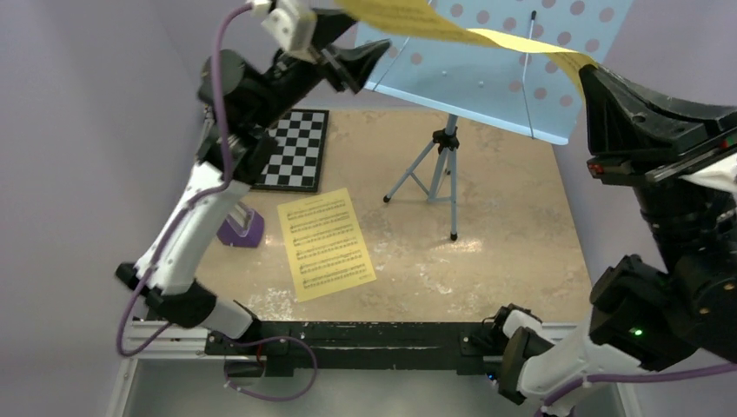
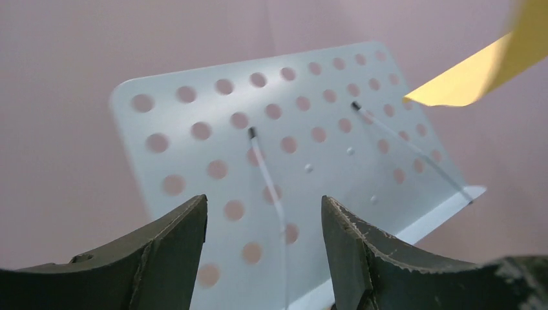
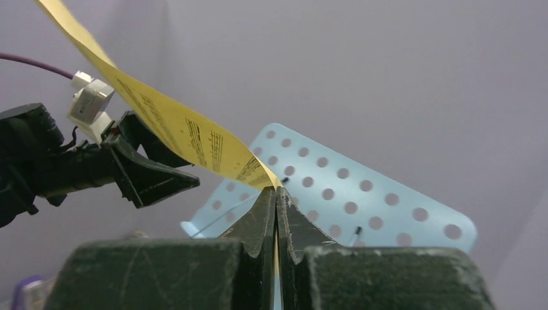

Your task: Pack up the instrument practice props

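The light blue music stand (image 1: 446, 143) stands on its tripod at the back of the table, its hole-dotted tray (image 1: 487, 82) tilted up. My right gripper (image 1: 587, 76) is shut on the corner of a yellow sheet of music (image 1: 452, 30), which hangs in the air above the tray. In the right wrist view the sheet (image 3: 181, 126) curves away from the pinched jaws (image 3: 276, 190). My left gripper (image 1: 365, 62) is open and empty, just left of the tray (image 2: 310, 161). A second yellow sheet (image 1: 326, 245) lies flat on the table. The purple metronome (image 1: 242, 228) sits half hidden behind my left arm.
A black-and-white checkerboard (image 1: 295, 149) lies at the back left, under my left arm. The stand's tripod legs (image 1: 408, 181) spread over the table's far middle. Purple walls close in the table on the left, back and right.
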Motion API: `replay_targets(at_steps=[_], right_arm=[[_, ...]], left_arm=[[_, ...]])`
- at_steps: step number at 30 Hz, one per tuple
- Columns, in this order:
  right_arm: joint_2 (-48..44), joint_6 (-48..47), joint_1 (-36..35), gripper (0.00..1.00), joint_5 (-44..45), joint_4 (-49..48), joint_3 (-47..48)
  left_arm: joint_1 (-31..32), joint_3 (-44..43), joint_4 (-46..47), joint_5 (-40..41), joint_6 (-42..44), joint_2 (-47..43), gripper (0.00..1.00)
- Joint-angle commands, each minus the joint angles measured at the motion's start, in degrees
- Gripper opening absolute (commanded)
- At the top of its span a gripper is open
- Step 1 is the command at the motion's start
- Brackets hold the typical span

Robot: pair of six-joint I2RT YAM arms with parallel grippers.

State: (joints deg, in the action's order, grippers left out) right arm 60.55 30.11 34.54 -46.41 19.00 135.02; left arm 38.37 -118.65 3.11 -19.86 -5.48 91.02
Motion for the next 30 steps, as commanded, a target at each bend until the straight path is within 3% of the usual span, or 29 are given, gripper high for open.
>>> replay_targets(at_steps=[1, 6, 11, 16, 19, 23, 27, 30], right_arm=[[7.2, 2.0, -9.9, 0.00, -6.9, 0.9, 4.5], [11.0, -0.4, -24.5, 0.00, -7.1, 5.1, 5.1], [10.8, -3.3, -38.3, 0.00, -8.1, 7.9, -4.5], [9.5, -10.9, -50.9, 0.00, -11.8, 14.8, -18.3], [7.1, -19.6, -57.5, 0.00, -11.0, 17.6, -28.6], [2.6, -28.6, -65.2, 0.00, -6.9, 14.4, -44.1], [1.2, -25.0, -70.2, 0.00, -4.1, 8.8, -56.9], [2.9, -13.2, -72.8, 0.00, -2.6, 5.5, -63.9]], left_arm=[[-5.0, 16.6, -7.7, 6.4, 16.2, -18.0, 0.70], [-9.6, 27.3, -15.8, 17.6, 23.2, -29.9, 0.72], [-24.3, 30.9, -21.3, 21.8, 13.6, -33.9, 0.72], [-36.0, 30.8, -22.2, 20.4, 10.1, -34.9, 0.71], [-37.1, 30.7, -20.2, 20.1, 11.5, -35.5, 0.71], [-38.1, 30.6, -18.0, 20.1, 12.7, -35.4, 0.71], [-39.9, 30.5, -17.9, 20.5, 13.2, -34.9, 0.71], [-40.6, 30.5, -18.9, 20.2, 12.5, -34.5, 0.71]])
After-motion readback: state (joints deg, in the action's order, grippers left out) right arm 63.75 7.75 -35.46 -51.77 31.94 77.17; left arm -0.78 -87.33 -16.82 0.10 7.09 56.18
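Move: The right hand already pinches the second music sheet, high up; the first sheet, to which it is being taken, lies on the table about 33 cm to its left, 18 cm ahead and some 72 cm below. The metronome stands about 25 cm left of that lying sheet and 5 cm farther out. The stand's bare plate is some 35 cm straight ahead of the right hand, perhaps 15 cm lower. From the empty left hand the lying sheet is about 14 cm left, 2 cm back and 63 cm down. Keeping the second sheet pinched by its edge in shut fingers, the right hand eases forward and left, then drops ever faster, ending about 35 cm lower and 18 cm farther left, towards the sheet on the table, while its wrist swings counter-clockwise and tips from pointing upward to pointing down, some 60 degrees each way. Meanwhile the open, empty left hand clears out of its way, sweeping about 33 cm left and 10 cm down, away from the stand, most of it in the first half, and turning counter-clockwise. ##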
